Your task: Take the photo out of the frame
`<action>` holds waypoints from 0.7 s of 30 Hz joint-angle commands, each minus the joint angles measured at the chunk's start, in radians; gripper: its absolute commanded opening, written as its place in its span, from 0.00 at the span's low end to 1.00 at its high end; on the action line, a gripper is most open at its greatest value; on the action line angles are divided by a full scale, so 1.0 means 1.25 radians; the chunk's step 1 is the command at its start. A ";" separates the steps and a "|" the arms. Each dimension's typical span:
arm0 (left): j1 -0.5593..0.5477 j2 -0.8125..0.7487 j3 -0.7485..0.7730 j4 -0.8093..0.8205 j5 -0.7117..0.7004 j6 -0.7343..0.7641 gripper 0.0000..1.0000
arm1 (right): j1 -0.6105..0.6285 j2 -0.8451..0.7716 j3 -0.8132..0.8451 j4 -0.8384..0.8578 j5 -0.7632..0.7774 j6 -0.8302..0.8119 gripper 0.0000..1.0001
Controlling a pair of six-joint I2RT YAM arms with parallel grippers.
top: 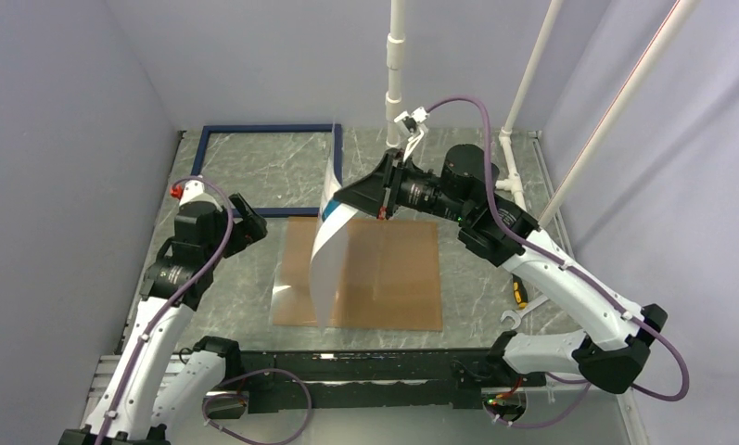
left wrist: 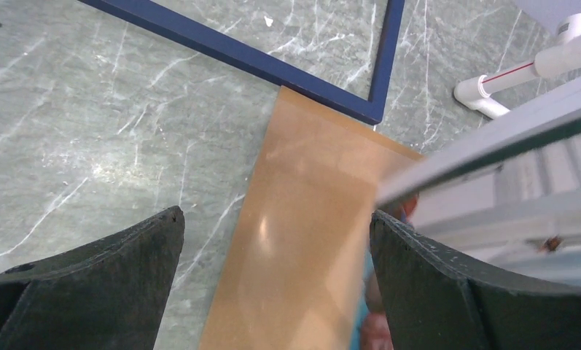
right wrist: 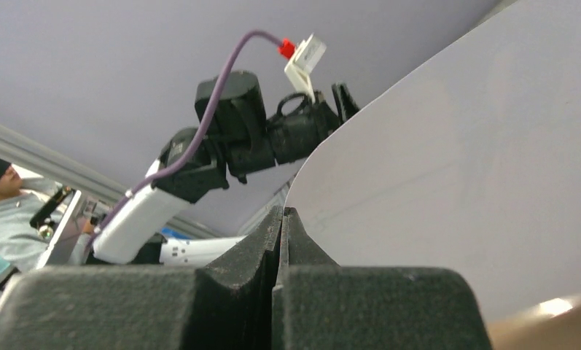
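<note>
The photo is a white sheet curling upward, with its blue printed side showing at the top. My right gripper is shut on its upper edge; in the right wrist view the jaws are pressed together beside the sheet's white back. Under it a brown hardboard lies flat on the table. The navy frame lies flat at the back left, with only marble inside it. My left gripper hangs open to the left of the hardboard, near the frame's corner, holding nothing.
White pipes rise at the back and right. A wrench and a yellow-handled tool lie at the right by my right arm. Grey walls close in the table on the left, back and right.
</note>
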 commanded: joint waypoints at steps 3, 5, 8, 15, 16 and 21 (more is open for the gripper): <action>-0.002 -0.027 0.031 -0.028 -0.033 0.024 0.99 | 0.001 -0.048 0.005 0.113 0.080 0.023 0.00; -0.002 -0.020 0.018 -0.016 -0.022 0.016 0.99 | 0.000 -0.065 -0.017 0.091 0.132 0.038 0.00; -0.001 -0.002 0.004 -0.006 0.000 0.008 0.99 | -0.019 -0.101 -0.082 0.049 0.197 0.068 0.00; -0.002 0.016 -0.035 0.027 0.023 0.001 0.99 | -0.059 -0.245 -0.399 0.029 0.300 0.142 0.00; -0.002 0.020 -0.042 0.035 0.027 -0.001 0.99 | -0.060 -0.260 -0.442 0.031 0.323 0.150 0.00; -0.002 0.065 -0.087 0.081 0.067 -0.010 0.99 | -0.061 -0.337 -0.630 0.047 0.420 0.186 0.00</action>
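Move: The photo already hangs from the closed right fingers, almost edge-on to the view from above. The brown backing board it comes down over has its middle some 3 cm ahead of the right hand, 2 cm to its right and 42 cm below. The blue frame's middle is about 30 cm ahead and 24 cm left, the white pipe corner 27 cm ahead and 12 cm right, both at table height. From the left hand, the board's middle lies around 5 cm back, 22 cm right and 21 cm below. The photo, still pinched at its right side near a corner, is brought down towards the backing board: the right hand lifts it about 2 cm, then sweeps quickly down and to the right, ending some 20 cm lower. The wrist turns about 30 degrees clockwise and tips its fingers downward. The left hand, fingers wide open, sinks about 4 cm beside the photo's left end. ##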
